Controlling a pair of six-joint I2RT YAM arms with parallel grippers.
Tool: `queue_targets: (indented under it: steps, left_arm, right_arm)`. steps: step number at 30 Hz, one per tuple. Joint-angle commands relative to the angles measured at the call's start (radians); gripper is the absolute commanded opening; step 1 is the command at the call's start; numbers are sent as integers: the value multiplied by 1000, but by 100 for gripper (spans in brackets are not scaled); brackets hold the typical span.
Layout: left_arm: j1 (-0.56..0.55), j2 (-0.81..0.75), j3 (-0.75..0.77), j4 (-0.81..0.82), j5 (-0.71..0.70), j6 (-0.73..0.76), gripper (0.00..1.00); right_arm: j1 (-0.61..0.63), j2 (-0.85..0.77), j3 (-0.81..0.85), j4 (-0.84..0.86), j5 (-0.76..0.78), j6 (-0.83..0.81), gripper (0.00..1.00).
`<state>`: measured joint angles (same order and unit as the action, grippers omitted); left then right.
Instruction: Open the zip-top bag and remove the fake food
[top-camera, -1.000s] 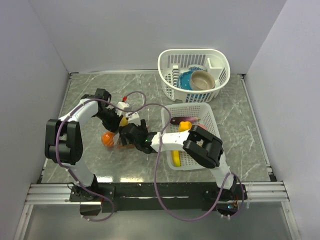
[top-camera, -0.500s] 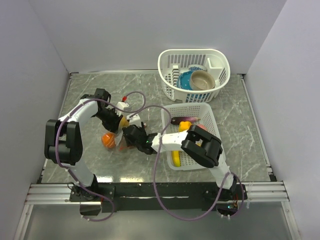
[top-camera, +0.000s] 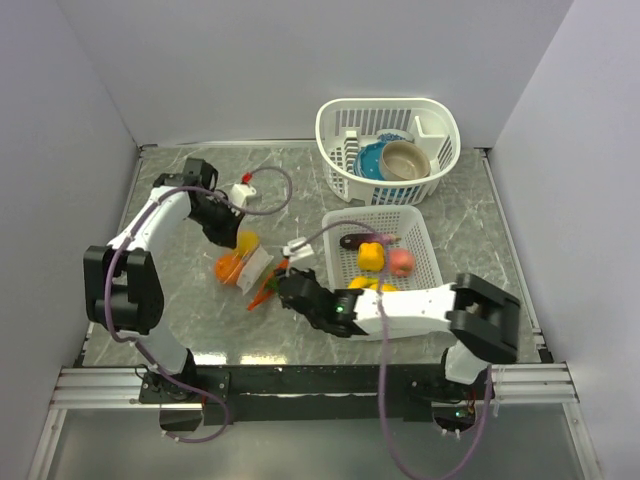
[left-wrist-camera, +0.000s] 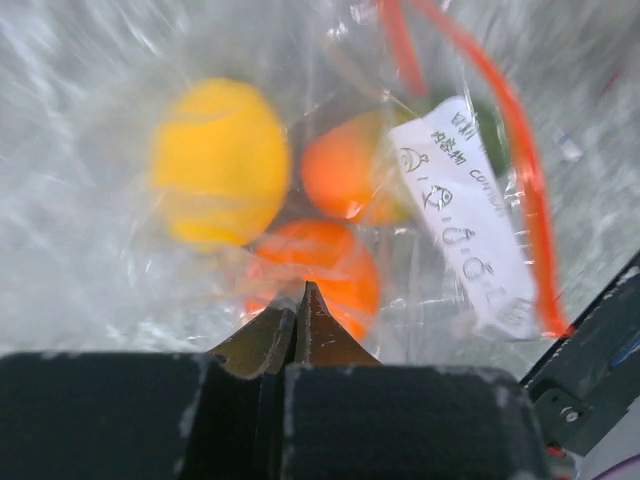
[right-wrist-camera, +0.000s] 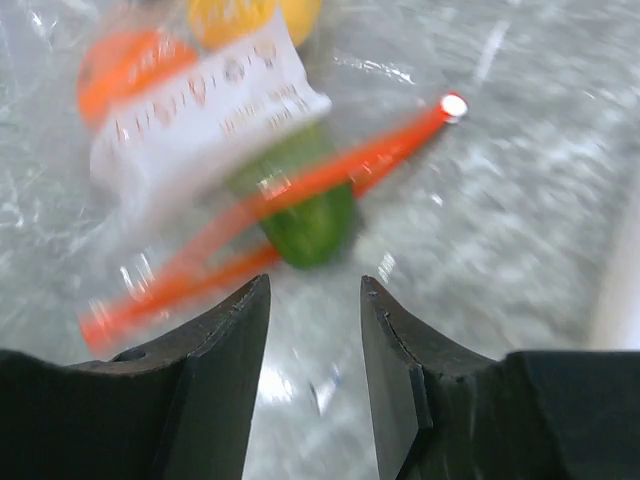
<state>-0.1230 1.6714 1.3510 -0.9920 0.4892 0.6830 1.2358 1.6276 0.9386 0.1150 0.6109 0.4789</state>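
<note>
The zip-top bag (top-camera: 243, 266) lies on the table left of centre, clear and crinkly, its red-orange zipper strip (top-camera: 263, 294) toward the near side. My left gripper (top-camera: 231, 240) is shut on the bag's far edge; in the left wrist view its tips (left-wrist-camera: 300, 292) pinch the plastic. Inside the bag is fake food: a yellow fruit (left-wrist-camera: 220, 160) and two orange pieces (left-wrist-camera: 322, 268). My right gripper (right-wrist-camera: 315, 290) is open with nothing between its fingers, just short of the bag's mouth, where a green piece (right-wrist-camera: 305, 218) and the white label (right-wrist-camera: 200, 112) show. In the top view it (top-camera: 288, 288) sits right of the zipper.
A white slatted basket (top-camera: 428, 245) right of centre holds a yellow piece, a pink fruit and a dark piece. Another white basket (top-camera: 332, 132) at the back holds a blue and a tan bowl. Cables loop over the table's left half.
My right gripper has drawn back from the bag toward the near right, its jaws narrowing, and the arm's elbow swung low to the right. The left gripper lifted the bag's edge slightly farther back.
</note>
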Motion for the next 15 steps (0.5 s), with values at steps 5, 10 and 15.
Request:
queue_targets:
  steps: [5, 10, 15]
  left_arm:
    - [-15, -113, 177, -132, 167, -16, 1]
    - [-21, -108, 109, -99, 137, -19, 1]
    - [-21, -113, 50, -65, 114, -22, 1]
  right_arm:
    - [10, -175, -131, -41, 81, 92, 63]
    - [10, 30, 21, -29, 66, -55, 83]
    - [1, 139, 126, -6, 15, -126, 83]
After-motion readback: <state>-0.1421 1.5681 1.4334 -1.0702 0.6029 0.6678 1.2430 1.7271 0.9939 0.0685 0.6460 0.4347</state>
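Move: The green-and-orange mango, at the mouth of the bag, lies about 3 cm ahead of the right hand, 4 cm left and 7 below. From that hand, the orange is about 5 cm ahead and 12 left, and the lemon 10 ahead and 8 left. From the left hand, which already pinches the clear bag's other end, the mango lies roughly 7 cm back, 7 right and 8 below; the orange is 4 back and 1 left, the lemon 1 ahead and 3 right. The left hand keeps its pinch on the bag and pulls the film quickly up about 8 cm above the fruit, drifting a little to the right and tilting some 10 degrees, then eases back down by about 2 cm. Meanwhile the right hand swings out to the right by about 4 to 5 cm, then comes back left and sinks towards the mango at the mouth, its half-open fingers spreading nearly wide; whether they touch the red zip strip can't be made out. ##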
